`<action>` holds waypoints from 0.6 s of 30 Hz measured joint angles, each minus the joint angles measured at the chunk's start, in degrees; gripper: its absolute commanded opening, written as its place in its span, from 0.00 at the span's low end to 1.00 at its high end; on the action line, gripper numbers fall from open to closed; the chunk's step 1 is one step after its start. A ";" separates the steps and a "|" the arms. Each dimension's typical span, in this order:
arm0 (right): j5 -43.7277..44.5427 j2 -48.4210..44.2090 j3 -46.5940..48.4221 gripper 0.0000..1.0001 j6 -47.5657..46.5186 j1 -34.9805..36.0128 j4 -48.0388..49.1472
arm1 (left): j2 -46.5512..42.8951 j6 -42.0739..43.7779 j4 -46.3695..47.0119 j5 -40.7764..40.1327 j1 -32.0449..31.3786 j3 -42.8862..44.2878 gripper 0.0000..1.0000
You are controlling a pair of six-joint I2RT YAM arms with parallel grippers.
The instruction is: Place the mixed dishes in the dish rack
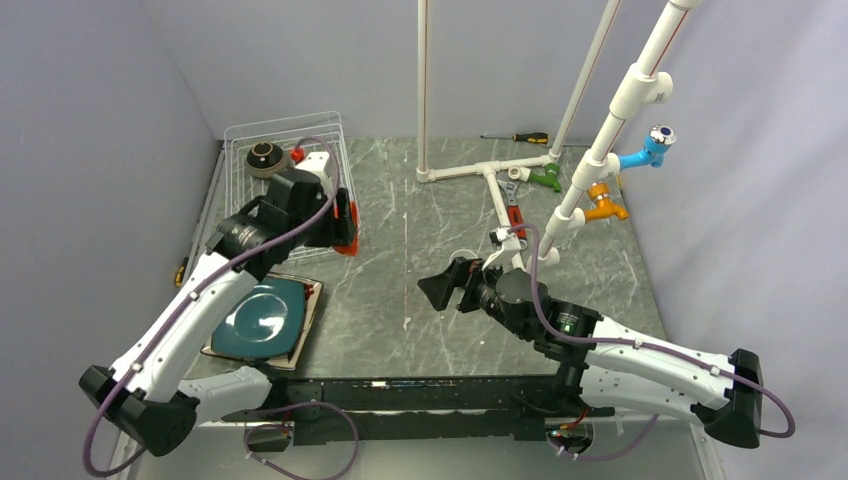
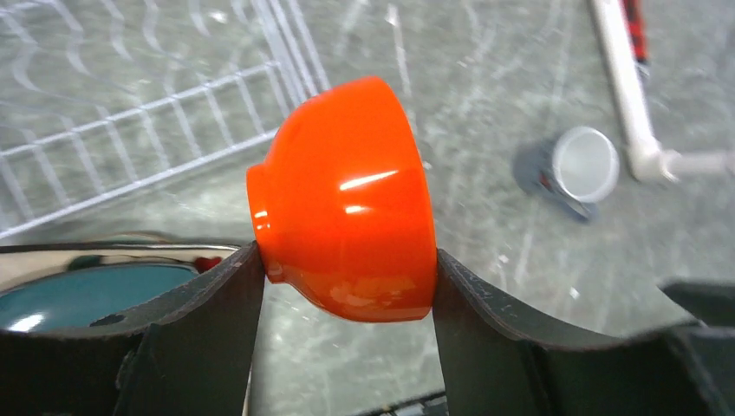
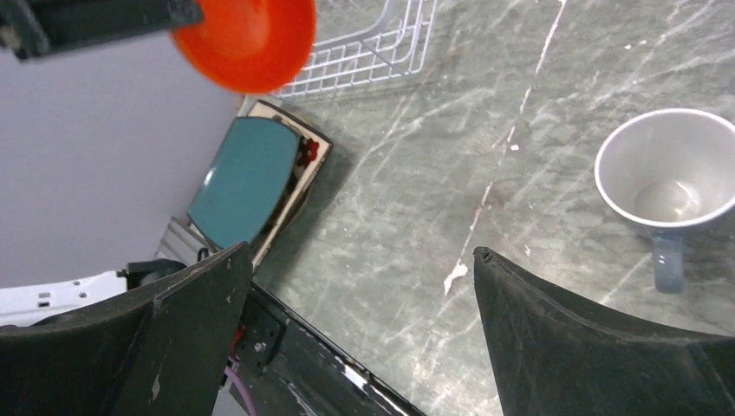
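Observation:
My left gripper (image 2: pixel 345 260) is shut on the orange bowl (image 2: pixel 347 195), one finger on each side, and holds it above the table just off the near right corner of the white wire dish rack (image 1: pixel 285 150). A dark brown bowl (image 1: pixel 266 158) sits inside the rack. The dark teal plate (image 1: pixel 262 318) lies on the brown floral plate (image 1: pixel 312 298) at the near left. My right gripper (image 3: pixel 362 251) is open and empty over the bare middle of the table. In the right wrist view the orange bowl (image 3: pixel 247 39) hangs at the top left, in front of the rack (image 3: pixel 373 52).
A grey cup (image 3: pixel 672 169) stands on the table to the right of my right gripper. The white pipe frame (image 1: pixel 490 170) with coloured taps (image 1: pixel 650 150) rises at the back right. A screwdriver (image 1: pixel 515 137) and a red-handled tool (image 1: pixel 512 205) lie near it.

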 measured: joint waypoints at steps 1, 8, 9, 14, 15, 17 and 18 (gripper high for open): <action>-0.07 -0.15 0.00 0.99 -0.04 0.00 -0.48 | 1.01 1.14 0.02 -1.14 1.44 0.61 0.00; -1.51 -0.48 0.28 0.99 -1.68 0.00 -6.54 | 10.45 7.45 3.54 -9.46 8.07 4.50 0.00; -1.62 -0.59 0.57 1.00 -2.25 0.00 -7.67 | 11.69 8.35 4.46 -10.51 8.63 4.76 0.00; -1.66 -1.92 1.84 1.00 -4.74 -0.42 -10.25 | 20.61 13.73 9.27 -15.28 12.55 9.11 0.00; -1.66 -2.23 1.95 1.00 -5.20 -0.59 -10.40 | 23.06 15.34 10.38 -16.15 13.46 10.82 0.00; -1.66 -2.78 2.05 1.00 -5.84 -1.01 -10.84 | 26.99 17.77 12.81 -17.07 14.69 13.40 0.00; -1.66 -3.06 2.05 1.00 -6.10 -1.22 -11.21 | 29.20 19.39 14.60 -17.42 15.37 14.73 0.00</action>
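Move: The left hand already holds the orange bowl; the open rack space it is heading for lies about 24 cm ahead, 12 cm left and 20 cm below. The dark bowl on the rack is about 26 cm ahead and 26 cm left, the teal plate 28 cm back and 27 cm left. From the right hand, the rack space is some 42 cm ahead and 45 cm left. Left arm carries the gripped orange bowl quickly 18 cm forward, 10 cm left over the rack, rolling some 25 degrees. ##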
